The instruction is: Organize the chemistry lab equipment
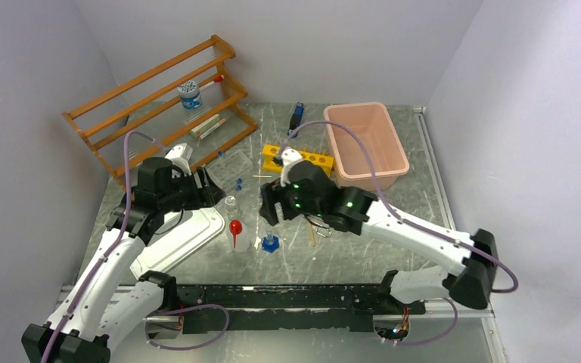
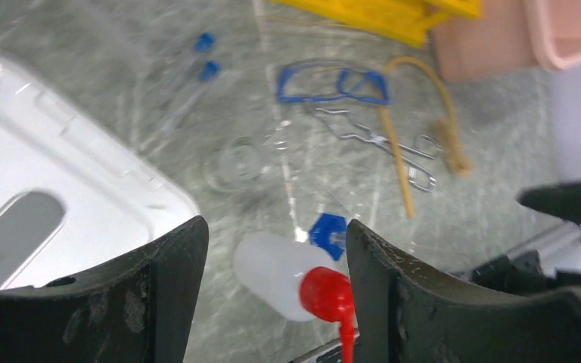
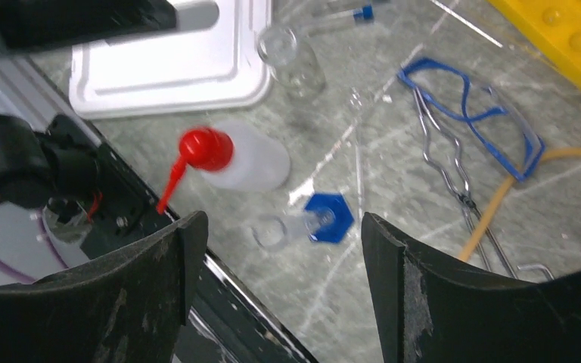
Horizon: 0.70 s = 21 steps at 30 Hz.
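Note:
The red-capped clear squeeze bottle (image 2: 276, 272) stands upright between the fingers of my open left gripper (image 2: 274, 236), its red cap (image 2: 325, 293) close to the right finger. My right gripper (image 3: 281, 227) is open above the small vial with the blue hexagonal end (image 3: 325, 219). That vial (image 1: 271, 243) lies just right of the bottle (image 1: 234, 227). The blue-framed goggles (image 3: 469, 106), metal tongs (image 3: 446, 166) and yellowish tubing (image 3: 499, 197) lie together further right. Blue-capped clear tubes (image 2: 204, 57) and a small glass beaker (image 2: 238, 159) lie beyond the bottle.
A white lid (image 1: 181, 238) lies under my left arm. A wooden rack (image 1: 159, 98) holding a jar stands at the back left, a yellow tube rack (image 1: 310, 157) in the middle and a pink bin (image 1: 367, 144) at the back right. A black rail (image 1: 287, 296) runs along the near edge.

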Tool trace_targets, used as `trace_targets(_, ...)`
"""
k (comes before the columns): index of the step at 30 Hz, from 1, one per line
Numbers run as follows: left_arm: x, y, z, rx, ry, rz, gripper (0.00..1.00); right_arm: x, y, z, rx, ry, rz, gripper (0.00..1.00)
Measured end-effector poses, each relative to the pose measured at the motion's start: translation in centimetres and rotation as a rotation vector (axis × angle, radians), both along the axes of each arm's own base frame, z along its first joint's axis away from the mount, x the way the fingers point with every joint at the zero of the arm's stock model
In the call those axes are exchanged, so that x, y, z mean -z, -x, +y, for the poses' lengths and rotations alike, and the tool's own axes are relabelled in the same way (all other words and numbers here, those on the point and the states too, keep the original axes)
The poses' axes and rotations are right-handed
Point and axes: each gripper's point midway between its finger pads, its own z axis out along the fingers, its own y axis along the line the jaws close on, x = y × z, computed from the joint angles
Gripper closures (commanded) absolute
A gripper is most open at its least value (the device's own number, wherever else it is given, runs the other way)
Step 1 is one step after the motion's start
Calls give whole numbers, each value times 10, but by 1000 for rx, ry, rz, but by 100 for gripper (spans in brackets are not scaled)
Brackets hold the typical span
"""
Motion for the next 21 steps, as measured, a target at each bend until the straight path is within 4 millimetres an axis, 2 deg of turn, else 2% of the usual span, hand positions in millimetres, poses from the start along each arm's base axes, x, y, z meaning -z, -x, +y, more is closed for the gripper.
trace_targets(2, 11, -1, 14, -95, -36, 50, 33, -6, -4, 18, 25, 28, 5, 22)
trace_targets(5, 32, 1, 45, -297, -115, 147, 33, -12, -16, 44, 72, 53, 10, 22)
trace_targets(7, 40, 6, 65, -415, -164, 187, 33, -5, -24, 59, 102, 87, 23, 22)
trace_targets(9, 39, 10, 78, -494, -190, 195, 33, 9, -30, 70, 122, 139, 36, 21)
trace_targets(11, 29, 12, 93, -576, -207, 173, 32, 25, -33, 80, 128, 194, 48, 20)
trace_targets(16, -18, 16, 122, -731, -197, 33, 30, 55, -40, 116, 112, 290, 61, 19)
trace_targets(21, -43, 24, 139, -804, -189, -60, 29, 75, -52, 138, 130, 351, 48, 19)
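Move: From the right gripper the glass beaker stands about 10 cm ahead, 13 cm left and 21 cm below. The red-tipped bottle stands some 10 cm to this gripper's left, level with it; the blue-footed cylinder stands almost straight beneath. Two blue-capped tubes lie about 9 cm beyond the beaker. From the left gripper the white lid's middle lies roughly 20 cm left and 22 cm below, and the beaker about 6 cm ahead and 19 cm below. Swing the right gripper about 14 cm left, easing forward and sinking some 7 cm towards the glass beaker, tipping the fingers about 20 degrees more steeply down and keeping them open. Meanwhile clear the left gripper away from the beaker, about 14 cm left over the white lid, dipping first and then rising, turning counter-clockwise, still open and empty. ##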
